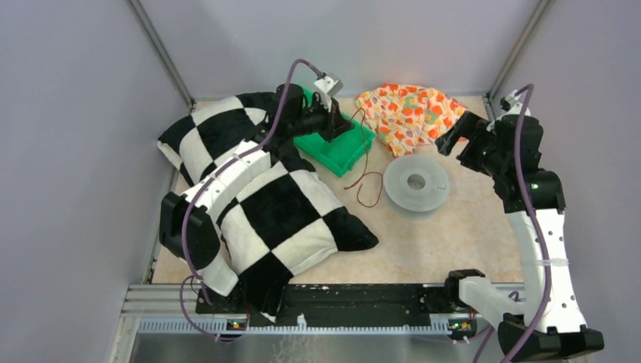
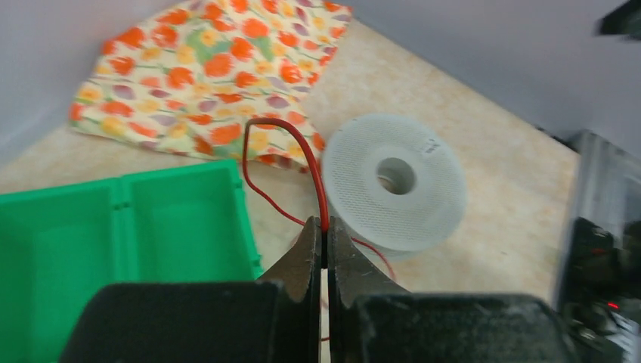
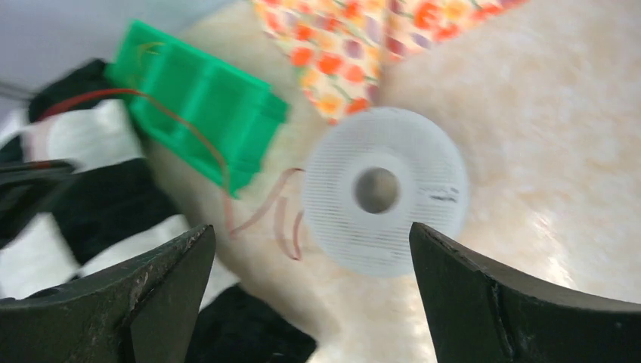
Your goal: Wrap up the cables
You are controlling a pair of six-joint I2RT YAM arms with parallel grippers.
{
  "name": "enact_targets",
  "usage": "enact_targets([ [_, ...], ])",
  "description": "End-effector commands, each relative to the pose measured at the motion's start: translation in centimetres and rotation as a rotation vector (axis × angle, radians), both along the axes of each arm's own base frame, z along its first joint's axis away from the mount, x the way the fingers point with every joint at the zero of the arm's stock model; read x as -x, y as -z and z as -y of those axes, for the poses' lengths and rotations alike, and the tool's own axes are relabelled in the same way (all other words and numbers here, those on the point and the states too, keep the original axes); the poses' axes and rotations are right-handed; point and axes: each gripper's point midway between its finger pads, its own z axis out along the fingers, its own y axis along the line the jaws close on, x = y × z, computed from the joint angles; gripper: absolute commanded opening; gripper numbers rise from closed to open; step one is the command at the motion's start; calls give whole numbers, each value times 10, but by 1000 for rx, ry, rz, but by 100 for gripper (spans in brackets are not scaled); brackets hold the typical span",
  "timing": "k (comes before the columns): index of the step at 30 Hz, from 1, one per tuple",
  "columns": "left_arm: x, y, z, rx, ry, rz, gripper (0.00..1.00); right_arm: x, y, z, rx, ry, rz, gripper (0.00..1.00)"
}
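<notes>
The cable (image 2: pixel 298 144) is a thin red wire that arches up from my left gripper (image 2: pixel 326 227), whose jaws are shut on it. From above, this gripper (image 1: pixel 339 128) hovers over the green bin's right end. The cable (image 1: pixel 355 162) trails down to a loose loop on the table beside a white spool (image 1: pixel 416 183). My right gripper (image 1: pixel 447 138) is raised at the back right, away from the spool. Its wrist view shows this gripper (image 3: pixel 310 229) wide open and holding nothing. Below it lie the spool (image 3: pixel 332 189) and the blurred cable loop (image 3: pixel 261 212).
A green two-compartment bin (image 1: pixel 332 147) sits at the back centre. A floral cloth (image 1: pixel 408 113) lies behind the spool. Two black-and-white checkered pillows (image 1: pixel 280 219) cover the left half of the table under the left arm. Grey walls close in the sides and back.
</notes>
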Motion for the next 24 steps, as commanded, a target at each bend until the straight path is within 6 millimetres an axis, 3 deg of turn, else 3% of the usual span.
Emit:
enact_targets([
  [1, 45, 10, 17, 101, 260, -355, 0, -6, 97, 41, 93, 120, -247, 99],
  [4, 44, 18, 17, 110, 254, -401, 0, -11, 141, 35, -73, 121, -290, 99],
  [8, 46, 16, 18, 136, 261, -399, 0, -12, 178, 20, -234, 104, -280, 99],
  [13, 40, 15, 11, 97, 220, -348, 0, 0, 224, 19, -333, 153, -349, 99],
  [20, 36, 1, 1, 133, 200, -295, 0, -6, 245, -3, -512, 63, -299, 99],
  [24, 39, 4, 3, 145, 222, -332, 0, -15, 243, -7, -576, 48, -237, 94],
])
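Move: The spool lies below my open right hand: its middle is about 6 cm ahead, 4 cm to the left and 31 cm down. The red cable's loose loop lies some 15 cm left of the spool, and the floral cloth about 23 cm beyond it. From my left hand, which still grips the cable's upper end, the spool is roughly 22 cm to the right, about level fore and aft, and 27 cm down. I drop my right hand fast, about 27 cm, to the spool's near right rim, swinging a little right on the way and back again. Its fingers stay wide open as the hand tips down and rolls left side up, each by some 25 degrees. My left hand keeps its pinch on the cable while easing back and down a few centimetres, also tipping down. ##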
